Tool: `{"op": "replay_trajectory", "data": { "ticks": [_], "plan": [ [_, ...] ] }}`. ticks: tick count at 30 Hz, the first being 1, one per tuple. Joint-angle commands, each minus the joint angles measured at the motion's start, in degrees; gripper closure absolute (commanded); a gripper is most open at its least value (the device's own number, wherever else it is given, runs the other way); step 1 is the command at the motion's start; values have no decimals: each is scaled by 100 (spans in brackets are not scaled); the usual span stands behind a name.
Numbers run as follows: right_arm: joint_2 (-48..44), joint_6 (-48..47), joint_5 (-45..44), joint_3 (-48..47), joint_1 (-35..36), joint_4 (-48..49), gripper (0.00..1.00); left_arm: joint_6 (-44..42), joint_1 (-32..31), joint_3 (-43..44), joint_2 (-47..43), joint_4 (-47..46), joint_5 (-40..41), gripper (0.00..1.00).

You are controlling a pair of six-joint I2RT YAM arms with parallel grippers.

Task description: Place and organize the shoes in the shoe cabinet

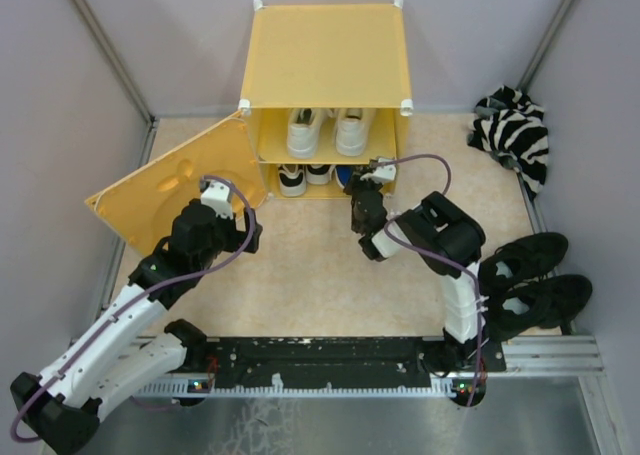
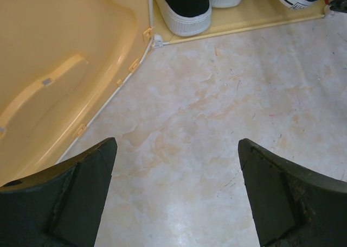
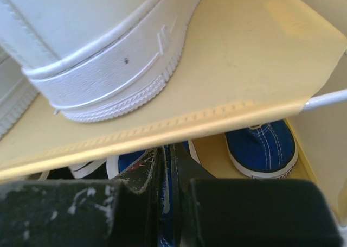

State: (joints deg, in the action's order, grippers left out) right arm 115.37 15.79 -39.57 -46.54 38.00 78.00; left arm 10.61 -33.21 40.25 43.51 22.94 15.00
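Observation:
The yellow-orange shoe cabinet [image 1: 325,55] stands at the back, its hinged front panel [image 1: 160,190] swung open to the left. The white pair [image 1: 325,130] sits on the upper shelf. The black-and-white pair [image 1: 302,178] is on the lower level. My right gripper [image 1: 370,180] is at the lower right opening, shut on the edge of a blue shoe [image 3: 174,203]. The second blue shoe [image 3: 263,146] lies inside to the right. A white shoe [image 3: 103,51] sits on the inner shelf [image 3: 227,116] above. My left gripper [image 2: 176,144] is open and empty over the floor beside the panel [image 2: 54,68].
An all-black pair [image 1: 530,280] lies on the floor at the right, near the right arm's base. A zebra-striped cloth [image 1: 515,135] lies at the back right. Grey walls close in both sides. Bare floor [image 2: 217,111] lies in front of the cabinet.

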Motion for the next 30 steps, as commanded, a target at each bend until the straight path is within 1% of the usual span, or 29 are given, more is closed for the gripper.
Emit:
{"op": "replay_trajectory", "data": {
  "ticks": [1, 5, 8, 15, 16, 19, 22, 23, 24, 25, 28, 30],
  "plan": [
    [136, 70, -255, -614, -162, 846, 100, -57, 51, -35, 33, -31, 16, 1],
    [275, 282, -258, -771, -248, 612, 100, -44, 59, -57, -1, -18, 28, 1],
    [329, 714, 90, -803, -354, 251, 100, -46, 60, -69, -26, -11, 37, 1],
    [345, 1158, 374, -767, -372, -229, 100, -42, 69, -56, -33, -10, 29, 1],
    [360, 1221, 384, -761, -372, -355, 96, -41, 69, -60, -31, -9, 29, 1],
    [355, 1363, 405, -698, -371, -460, 77, -41, 65, -64, -38, -9, 29, 1],
    [354, 1417, 496, -658, -370, -425, 66, -32, 69, -64, -52, -9, 29, 1],
    [347, 1426, 511, -662, -367, -414, 55, -28, 69, -68, -48, -9, 21, 1],
    [348, 1436, 516, -651, -370, -359, 47, -32, 69, -64, -48, -9, 25, 1],
    [342, 1433, 520, -616, -364, -304, 43, -33, 68, -66, -50, -2, 26, 1],
    [250, 1424, 510, -440, -363, -2, 38, -24, 74, -61, -64, 7, 47, 1],
    [131, 1417, 547, -292, -363, 130, 37, -21, 71, -71, -69, 1, 46, 1]
  ]
}}
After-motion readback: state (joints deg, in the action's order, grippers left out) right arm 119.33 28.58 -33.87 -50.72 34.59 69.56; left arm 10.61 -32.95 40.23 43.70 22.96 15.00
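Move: The blue shoe, still pinched by the right hand, is bound for the gap on the cabinet's lower level, its middle about 8 cm ahead, 2 cm left and 7 cm below. The other blue shoe sits 10 cm ahead, 5 cm right; a black shoe 6 cm ahead, 9 cm left, both about 6 cm down. A white shoe stands on the shelf, 8 cm ahead, 3 cm left, 8 cm up. From the left hand the gap is some 26 cm ahead, 21 cm right, 12 cm down. The blue shoe, pinched by its upper at the heel end, is carried forward about 2.5 cm under the shelf edge and then lowered some 3.5 cm into the gap between its mate and the black shoe. The right hand tips slightly down and rolls its left side up as it sinks, then all but stops and opens its fingers a bit over half, letting go of the heel. ##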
